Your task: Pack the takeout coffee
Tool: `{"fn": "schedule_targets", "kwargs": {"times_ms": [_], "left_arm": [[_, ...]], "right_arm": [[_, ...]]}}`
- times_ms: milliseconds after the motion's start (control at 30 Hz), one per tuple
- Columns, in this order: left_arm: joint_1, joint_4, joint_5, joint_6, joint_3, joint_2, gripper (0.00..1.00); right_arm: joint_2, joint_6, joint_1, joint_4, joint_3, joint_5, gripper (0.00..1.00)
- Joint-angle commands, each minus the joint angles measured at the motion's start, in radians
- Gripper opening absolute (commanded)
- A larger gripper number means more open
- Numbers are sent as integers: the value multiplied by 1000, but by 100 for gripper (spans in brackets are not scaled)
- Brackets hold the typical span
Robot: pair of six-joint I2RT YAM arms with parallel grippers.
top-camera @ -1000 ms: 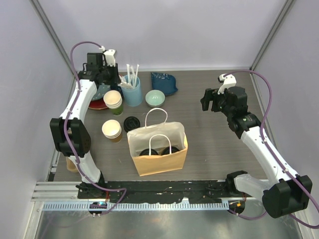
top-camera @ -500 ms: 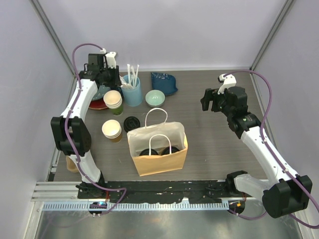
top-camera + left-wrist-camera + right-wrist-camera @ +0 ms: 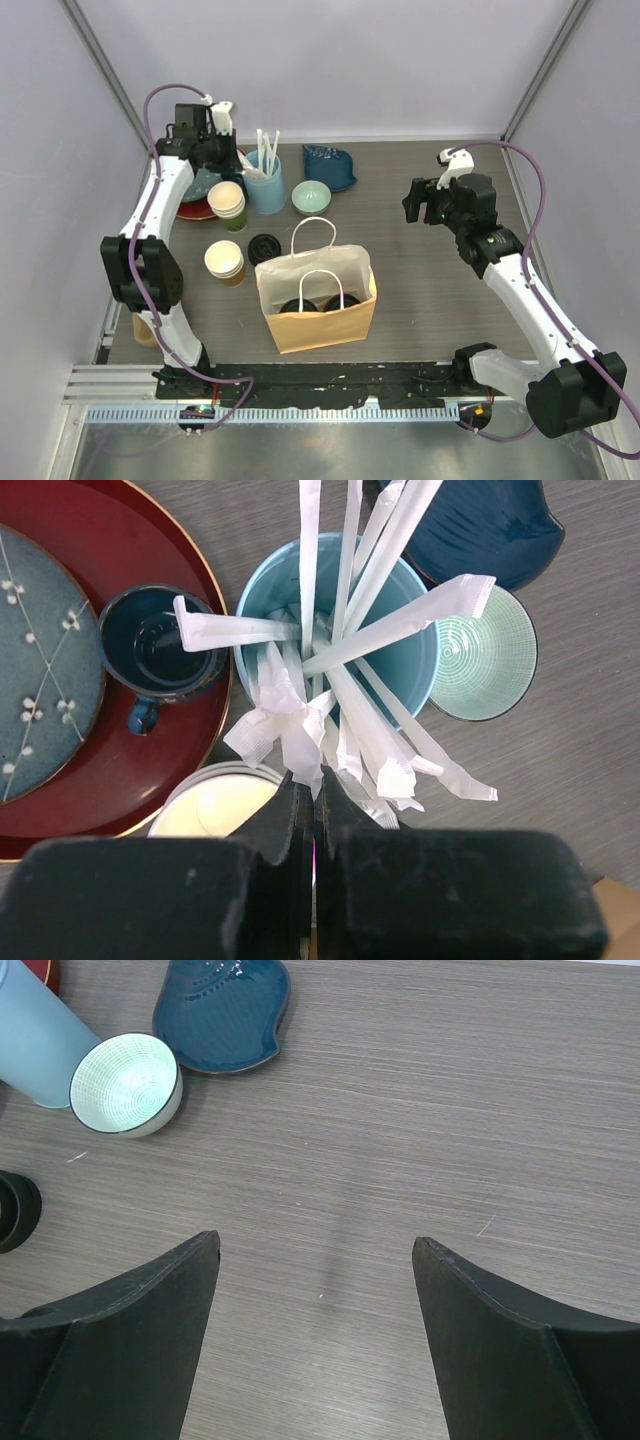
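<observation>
Two round black lids [image 3: 297,305] [image 3: 340,301] of the takeout coffee show inside the open brown paper bag [image 3: 322,322] at the table's front; the cup walls are hidden by the bag. My left gripper [image 3: 238,162] hangs at the back left over a light blue cup [image 3: 412,685] full of paper-wrapped straws [image 3: 390,630]. In the left wrist view its jaws [image 3: 318,780] are shut, pinching the white end of one wrapped straw [image 3: 285,715]. My right gripper [image 3: 316,1245] stands open over bare table at the right [image 3: 418,205], holding nothing.
A red tray [image 3: 180,540] carries a speckled plate [image 3: 40,670] and a dark mug [image 3: 160,645]. A mint bowl [image 3: 487,655] and dark blue dish [image 3: 480,525] lie beside the straw cup. Lidless cup stacks [image 3: 227,200] [image 3: 224,260] and loose black lids [image 3: 264,245] stand left of the bag.
My left gripper has closed on a wrapped straw above the blue cup, shifting only slightly. The right arm has not moved.
</observation>
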Motion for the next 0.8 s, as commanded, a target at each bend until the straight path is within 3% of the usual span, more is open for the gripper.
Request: {"fn": "schedule_targets", "kwargs": {"times_ms": [0, 433, 767], "left_arm": [[3, -33, 16, 11, 56, -52, 0], [3, -88, -15, 91, 73, -142, 0], [3, -136, 7, 96, 128, -104, 0]], "right_arm": [[-7, -11, -2, 34, 12, -4, 83], [-7, -14, -2, 15, 30, -13, 83], [-17, -16, -2, 8, 38, -13, 83]]}}
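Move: The shut left fingers already hold the free end of a wrapped straw in the blue straw holder, whose middle is about 6 cm ahead, 5 cm right and 14 cm below. The green paper cup is 1 cm ahead, 3 cm left and 15 cm down; the dark mug is 9 cm ahead, 4 cm left; the bowl is 6 cm ahead, 15 cm right. From the right hand the holder is roughly 15 cm ahead and 33 cm left. Left hand keeps its pinch on the straw and draws it up about 5.5 cm, easing back some 2.5 cm. ##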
